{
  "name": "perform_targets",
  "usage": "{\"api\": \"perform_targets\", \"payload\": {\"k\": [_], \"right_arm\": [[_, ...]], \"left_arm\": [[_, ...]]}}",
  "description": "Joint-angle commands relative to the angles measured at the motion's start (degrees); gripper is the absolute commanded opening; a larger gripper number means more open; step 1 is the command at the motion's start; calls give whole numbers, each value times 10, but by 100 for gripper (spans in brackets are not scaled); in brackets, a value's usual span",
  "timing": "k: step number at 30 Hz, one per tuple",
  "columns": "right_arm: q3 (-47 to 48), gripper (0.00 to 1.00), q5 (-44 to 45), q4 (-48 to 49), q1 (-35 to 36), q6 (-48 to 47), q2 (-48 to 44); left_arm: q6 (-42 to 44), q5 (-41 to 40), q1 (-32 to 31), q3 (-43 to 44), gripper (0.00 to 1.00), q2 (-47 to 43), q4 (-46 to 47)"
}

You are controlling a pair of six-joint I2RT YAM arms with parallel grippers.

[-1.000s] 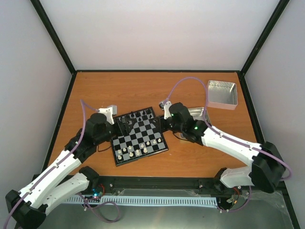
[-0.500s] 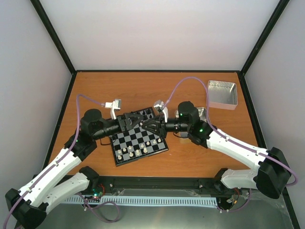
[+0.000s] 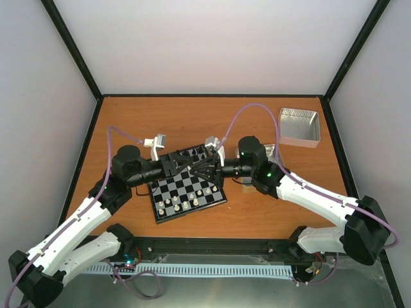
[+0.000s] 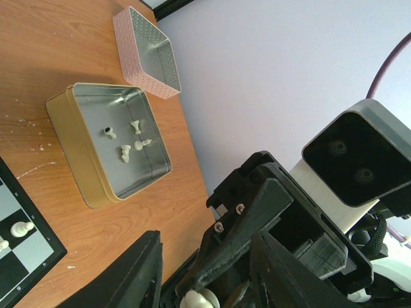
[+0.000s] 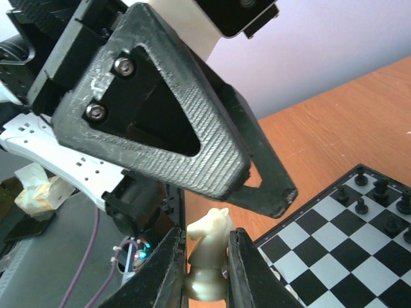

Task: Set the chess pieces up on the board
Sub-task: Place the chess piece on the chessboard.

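Over the board point(image 3: 183, 187) my two grippers meet tip to tip. My right gripper point(image 5: 207, 236) is shut on a cream-white knight point(image 5: 209, 266), held upright between its fingers. My left gripper point(image 4: 205, 239) stands open, its fingers point(image 4: 138, 276) on either side of the right gripper's tip and the knight point(image 4: 199, 299); I see no contact with the piece. In the top view the right gripper point(image 3: 196, 172) and left gripper point(image 3: 186, 168) overlap above the board's far half. Several white chess pieces point(image 3: 186, 204) stand on the near rows and black ones point(image 3: 192, 154) on the far rows.
A gold tin point(image 4: 70, 147) lies right of the board and holds four white pieces point(image 4: 125, 153). A silver tin point(image 3: 298, 126) sits at the far right of the table. The right arm's wrist hangs over the gold tin point(image 3: 272, 153).
Both arms have swung from pointing down at the board to facing each other above it. The left gripper's fingers have narrowed around the right gripper's tip and the knight.
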Motion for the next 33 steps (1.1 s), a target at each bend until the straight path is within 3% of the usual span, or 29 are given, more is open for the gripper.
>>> {"api": "perform_targets", "payload": {"k": [1, 7, 13, 22, 33], "right_arm": [[12, 9, 36, 15, -5, -20, 4], [15, 9, 66, 15, -5, -28, 11], [19, 9, 61, 12, -5, -32, 19], [18, 9, 77, 13, -5, -37, 21], [23, 15, 105, 9, -5, -43, 30]], "left_arm": [[-2, 9, 4, 32, 39, 3, -16], [-12, 8, 4, 26, 39, 5, -19], [-25, 19, 4, 18, 29, 15, 7], [-37, 31, 4, 11, 28, 26, 19], [-44, 18, 4, 8, 3, 30, 22]]}}
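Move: The white knight that the left fingers are to close on stands about 2 cm back from the left hand, 1 cm to its right and 1 cm lower, already held in the right fingers, its middle about 1 cm left of the right hand point. The left fingertips are some 2 cm ahead of the right hand, 1 cm left and 1 cm above. From the left hand, the chessboard's middle lies roughly 25 cm below, 3 cm ahead and 2 cm left; the gold tin about 9 cm ahead and 27 cm right. Forward by about 3 cm, sinking slightly, the right hand keeps its grip on the knight's lower part and carries it in between the left fingers, turning a little clockwise. The left hand meanwhile sinks about 1.5 cm, its wrist tilting some 5 degrees, and its part-open fingers close in steps until they pinch the knight's upper part above the right fingertips. ##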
